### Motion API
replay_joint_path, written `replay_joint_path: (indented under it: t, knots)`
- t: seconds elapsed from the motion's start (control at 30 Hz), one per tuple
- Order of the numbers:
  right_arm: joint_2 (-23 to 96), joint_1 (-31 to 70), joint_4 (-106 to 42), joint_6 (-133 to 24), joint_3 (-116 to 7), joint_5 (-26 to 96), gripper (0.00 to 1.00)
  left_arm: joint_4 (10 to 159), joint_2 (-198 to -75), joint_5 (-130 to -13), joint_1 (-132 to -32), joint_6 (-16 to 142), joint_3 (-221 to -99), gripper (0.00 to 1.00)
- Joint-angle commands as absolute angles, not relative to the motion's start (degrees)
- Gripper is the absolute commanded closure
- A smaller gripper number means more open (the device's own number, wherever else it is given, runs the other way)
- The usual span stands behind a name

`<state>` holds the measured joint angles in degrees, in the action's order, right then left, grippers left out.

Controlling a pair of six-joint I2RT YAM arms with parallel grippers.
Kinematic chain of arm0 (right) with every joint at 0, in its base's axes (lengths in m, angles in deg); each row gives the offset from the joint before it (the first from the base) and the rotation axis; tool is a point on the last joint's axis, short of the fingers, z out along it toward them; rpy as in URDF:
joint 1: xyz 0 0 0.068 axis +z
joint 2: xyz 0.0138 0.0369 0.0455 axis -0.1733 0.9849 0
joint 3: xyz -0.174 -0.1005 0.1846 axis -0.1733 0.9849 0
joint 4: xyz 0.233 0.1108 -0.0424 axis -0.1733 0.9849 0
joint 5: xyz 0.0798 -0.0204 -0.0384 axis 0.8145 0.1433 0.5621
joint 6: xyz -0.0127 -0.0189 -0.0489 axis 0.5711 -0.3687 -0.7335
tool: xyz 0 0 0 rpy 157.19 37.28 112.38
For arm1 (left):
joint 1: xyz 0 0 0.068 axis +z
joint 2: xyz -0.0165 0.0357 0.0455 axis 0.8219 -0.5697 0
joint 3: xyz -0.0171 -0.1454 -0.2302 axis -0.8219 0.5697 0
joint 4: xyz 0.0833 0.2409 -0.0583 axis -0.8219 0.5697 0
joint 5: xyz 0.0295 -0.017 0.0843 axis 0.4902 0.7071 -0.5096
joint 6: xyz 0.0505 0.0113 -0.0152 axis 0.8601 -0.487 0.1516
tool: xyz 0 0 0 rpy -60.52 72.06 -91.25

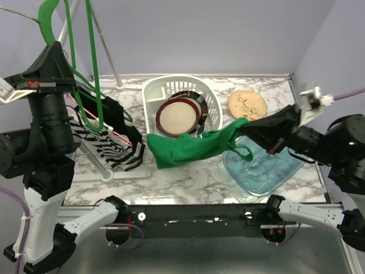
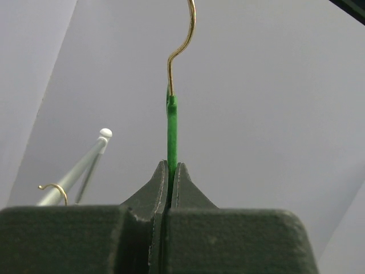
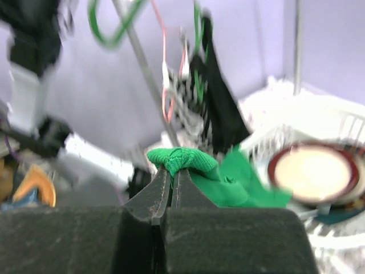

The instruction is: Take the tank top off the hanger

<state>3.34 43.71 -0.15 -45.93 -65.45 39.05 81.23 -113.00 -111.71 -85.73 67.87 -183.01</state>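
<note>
The green tank top [image 1: 188,145] hangs free of the hanger, stretched from the front of the basket up to my right gripper [image 1: 246,127]. That gripper is shut on a bunched edge of the green fabric [image 3: 185,160]; in the right wrist view [image 3: 171,171] its jaws are pressed together on the fabric. My left gripper [image 1: 52,45] is raised at the far left and shut on the neck of the bare green hanger [image 1: 85,68]. In the left wrist view [image 2: 171,168] the green neck [image 2: 171,131] stands between the closed jaws, with the gold hook [image 2: 185,40] above.
A white basket [image 1: 154,91] holds a round dish [image 1: 178,116] at back centre. An orange plate [image 1: 247,104] lies at back right and a blue glass tray [image 1: 285,171] below the right gripper. A rack pole [image 1: 105,40] carries a striped garment [image 1: 108,145] on the left.
</note>
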Motion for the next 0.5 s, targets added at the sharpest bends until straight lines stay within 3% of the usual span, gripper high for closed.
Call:
replay_joint_path:
  t: [0.0,0.47]
  knots:
    - [6.4,44.1,-7.9,-47.7,-74.3,27.9,0.99,93.1,-108.7,-105.0,-85.6,65.4,-184.7,1.00]
    - [16.8,44.0,-17.8,-73.2,-96.5,5.8,0.99,113.4,-107.5,-85.0,-85.6,67.7,-189.1,1.00]
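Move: The right gripper already holds the freed tank top, whose middle trails about 12 cm to that hand's left, 3 cm back and 8 cm below. The laundry basket is about 29 cm ahead, 17 cm left and 45 cm below; the blue bin is some 11 cm ahead, 19 cm right and 48 cm below. From the left gripper, the tank top lies about 33 cm right, 12 cm back and 25 cm lower. Sweep the right gripper steeply up, about 18 cm, and to the right about 8 cm, away from the basket and hanger, swinging its fingers clockwise and tipping them upward while keeping the tank top pinched. With the left gripper still shut on the green hanger, ease back, then right and down, each about 4 cm, turning some 15 degrees clockwise. ##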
